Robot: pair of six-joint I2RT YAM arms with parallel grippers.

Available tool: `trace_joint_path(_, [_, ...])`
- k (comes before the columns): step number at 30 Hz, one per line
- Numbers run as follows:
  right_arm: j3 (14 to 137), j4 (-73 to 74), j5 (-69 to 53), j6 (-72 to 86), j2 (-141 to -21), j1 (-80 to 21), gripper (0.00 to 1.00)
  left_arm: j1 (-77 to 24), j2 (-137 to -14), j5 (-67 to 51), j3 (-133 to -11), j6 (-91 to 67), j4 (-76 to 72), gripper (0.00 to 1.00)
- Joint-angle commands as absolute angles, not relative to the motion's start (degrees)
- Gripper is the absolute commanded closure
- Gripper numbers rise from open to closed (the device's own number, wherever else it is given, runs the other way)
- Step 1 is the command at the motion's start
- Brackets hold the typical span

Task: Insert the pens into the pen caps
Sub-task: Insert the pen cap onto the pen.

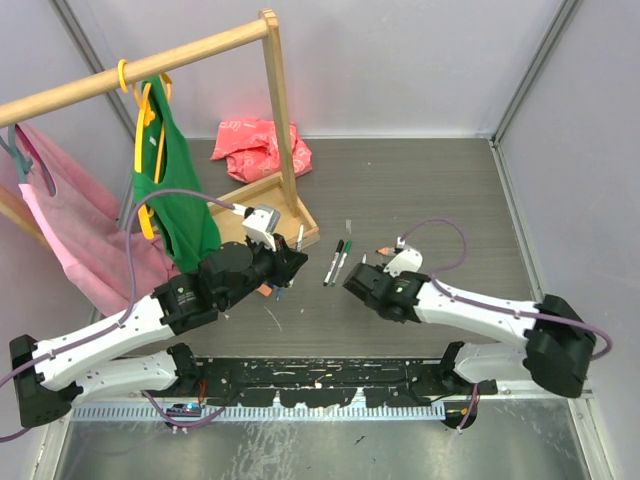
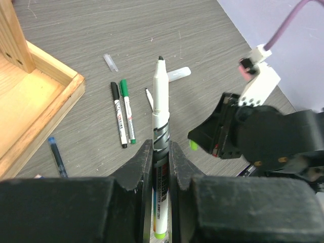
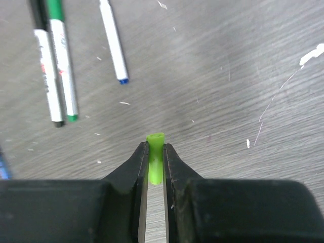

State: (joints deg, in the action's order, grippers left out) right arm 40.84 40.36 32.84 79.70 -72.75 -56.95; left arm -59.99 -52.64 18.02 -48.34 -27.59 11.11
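Observation:
My left gripper (image 2: 161, 150) is shut on a white pen (image 2: 160, 109) with a green rear end, whose bare dark tip points away toward the table's middle. My right gripper (image 3: 155, 150) is shut on a short light-green pen cap (image 3: 155, 161) whose open end sticks out past the fingertips. In the left wrist view that cap (image 2: 193, 145) faces the held pen from the right, a short gap away. On the table lie a black-capped pen (image 2: 117, 114), a green-capped pen (image 2: 126, 109) and a thin blue-tipped pen (image 3: 114, 43). From above, the left gripper (image 1: 287, 262) and the right gripper (image 1: 353, 283) are close together.
A wooden tray base (image 1: 300, 225) of a clothes rack stands left of the pens, with a green garment (image 1: 180, 200) and a pink one (image 1: 70, 235) hanging. A red bag (image 1: 262, 147) lies behind. A whitish cap (image 2: 178, 74), a clear tube (image 2: 110, 62) and a blue stick (image 2: 56, 156) lie loose.

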Motion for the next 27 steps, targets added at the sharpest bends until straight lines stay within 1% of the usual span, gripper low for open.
trace_joint_path(1, [43.5, 40.5, 42.6, 76.8, -64.4, -57.0, 1.00, -59.9, -52.6, 17.3, -49.4, -26.6, 7.5, 1.00])
trace_joint_path(4, [45.0, 39.0, 45.8, 71.2, -59.8, -57.0, 1.00, -59.9, -52.8, 16.1, -49.8, -25.9, 7.0, 1.00])
trace_joint_path(8, [46.5, 30.0, 46.2, 57.4, -53.3, -57.0, 1.00, -59.9, -53.0, 14.0, -50.5, -24.9, 6.4, 1.00])
trace_joint_path(13, [44.9, 13.2, 40.3, 38.1, -44.9, -57.0, 1.00, -59.9, -52.6, 12.2, -50.2, -24.4, 4.3, 1.00])
trace_joint_path(16, [43.5, 4.8, 37.6, 30.3, -41.1, -56.9, 1.00, -59.9, -52.0, 11.2, -49.5, -23.9, 2.5, 1.00])
trace_joint_path(20, [46.6, 1.1, 35.3, 23.7, -40.7, -57.0, 1.00, -59.9, -51.8, 10.5, -50.0, -23.0, 2.6, 1.00])
trace_joint_path(27, [52.0, -4.7, 24.6, 17.9, -41.5, -57.0, 1.00, -59.9, -52.6, 3.2, -50.1, -21.2, -0.9, 1.00])
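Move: The pen stands upright in the left fingers, nib up; its middle is about 14 cm to the left of the right hand, 1 cm farther out and some 22 cm above. The right hand already holds the lime pen cap just clear of the table. Some 4 cm lower lie the blue marker, 9 cm ahead and 2 cm left, and the green marker, 10 cm ahead and 7 cm left. From the left hand the cap is about 14 cm right, 1 cm back and 21 cm down. Keeping its pinch on the lime cap, the right hand sweeps up about 29 cm, easing forward some 4 cm early on and later a little left towards the pen, while the wrist swings the fingers from steeply down to level and turned left, some 60 degrees in all. The left hand keeps the pen gripped and eases right, then also up and slightly back, about 3 cm in all, turning some 10 degrees clockwise to bring the pen nearer the cap. ##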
